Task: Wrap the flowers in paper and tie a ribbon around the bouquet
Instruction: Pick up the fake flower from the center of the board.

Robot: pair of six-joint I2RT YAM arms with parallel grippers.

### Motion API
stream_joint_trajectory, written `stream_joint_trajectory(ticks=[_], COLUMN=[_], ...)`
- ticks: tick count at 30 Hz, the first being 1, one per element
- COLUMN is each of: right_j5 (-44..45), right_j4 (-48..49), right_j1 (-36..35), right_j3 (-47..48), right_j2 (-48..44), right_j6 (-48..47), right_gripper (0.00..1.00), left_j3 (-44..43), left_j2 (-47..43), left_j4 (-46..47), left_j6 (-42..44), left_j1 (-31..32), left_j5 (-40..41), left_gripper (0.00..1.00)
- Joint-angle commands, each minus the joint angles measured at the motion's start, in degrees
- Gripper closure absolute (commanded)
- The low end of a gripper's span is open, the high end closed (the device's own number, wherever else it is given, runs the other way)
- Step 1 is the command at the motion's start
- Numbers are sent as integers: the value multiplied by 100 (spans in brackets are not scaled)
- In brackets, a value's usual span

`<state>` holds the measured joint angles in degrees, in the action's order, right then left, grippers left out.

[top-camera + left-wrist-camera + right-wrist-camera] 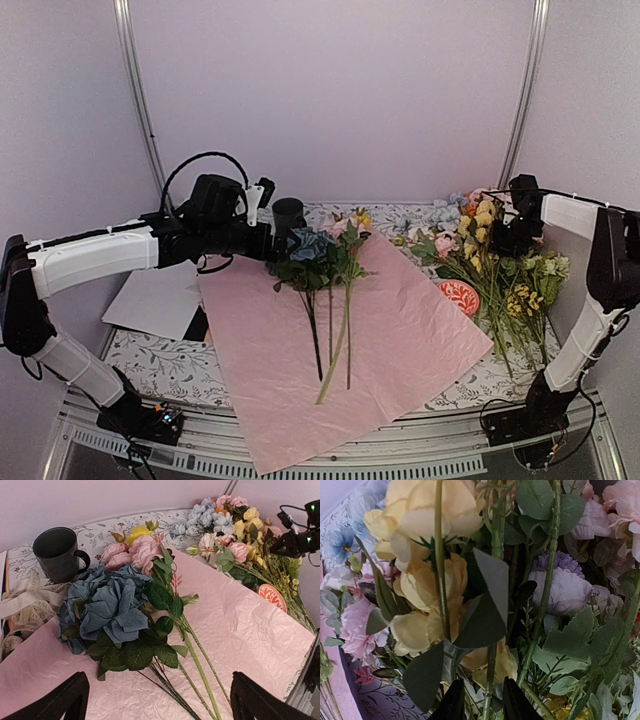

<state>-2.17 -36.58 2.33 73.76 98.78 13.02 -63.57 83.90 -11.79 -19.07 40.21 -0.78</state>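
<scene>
The flowers (315, 250), with a blue head, pink blooms and one yellow bloom, lie on the flat pink paper (400, 340), stems pointing toward the near edge. My left gripper (272, 225) hovers by the flower heads. In the left wrist view it (159, 677) is wide open over the stems of the flowers (115, 605) on the paper (240, 625). A cream ribbon (25, 605) lies loosely piled left of the blooms. My right gripper (508, 238) is down in the loose flower pile (500, 270). Its jaws (485, 700) stand narrowly apart either side of a green stem (492, 680). No wrapped bouquet is in view.
A dark mug (288, 212) stands behind the flower heads, close to the left gripper. A flat white sheet (150, 300) lies under the left arm. A red-orange patterned disc (460, 295) sits between the paper's right edge and the loose pile.
</scene>
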Motion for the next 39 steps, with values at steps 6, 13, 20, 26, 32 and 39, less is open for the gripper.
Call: stream_joint_trajectory(ticks=[6, 13, 20, 26, 32, 39], right_j5=[46, 31, 265, 849, 1654, -490], right_j4=[147, 154, 100, 18, 214, 1453], right_j1=[80, 125, 178, 213, 217, 132], right_j3=[316, 229, 257, 326, 447, 189], right_j2=[513, 624, 218, -482, -1471, -2805], right_j6=[-151, -218, -242, -233, -126, -232], right_gripper=[76, 90, 100, 100, 100, 100], left_j3=[29, 3, -5, -112, -165, -50], left_j2=[-95, -83, -83, -11, 7, -169], left_j4=[-92, -135, -125, -137, -115, 29], left_j6=[27, 70, 46, 48, 52, 91], left_j1=[-66, -66, -66, -66, -63, -57], left_j5=[77, 82, 78, 24, 3, 13], left_gripper=[1, 1, 1, 1, 1, 1])
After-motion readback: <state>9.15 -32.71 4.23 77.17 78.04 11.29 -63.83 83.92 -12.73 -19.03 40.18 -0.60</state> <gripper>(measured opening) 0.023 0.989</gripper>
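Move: The pink flower's stem lies just below the right fingertips, about 2 cm down and 1 cm ahead. From that hand, the yellow roses are some 6 cm ahead and 6 cm left, the white-green blossoms 8 cm back and 9 cm right, and the red bowl 12 cm back and 15 cm left. The stem is roughly 53 cm right of the left hand, 7 cm ahead and 13 cm below. Right hand dips about 2 cm, pinches the pink flower's stem, then lifts some 20 cm, fingers tilting up. ##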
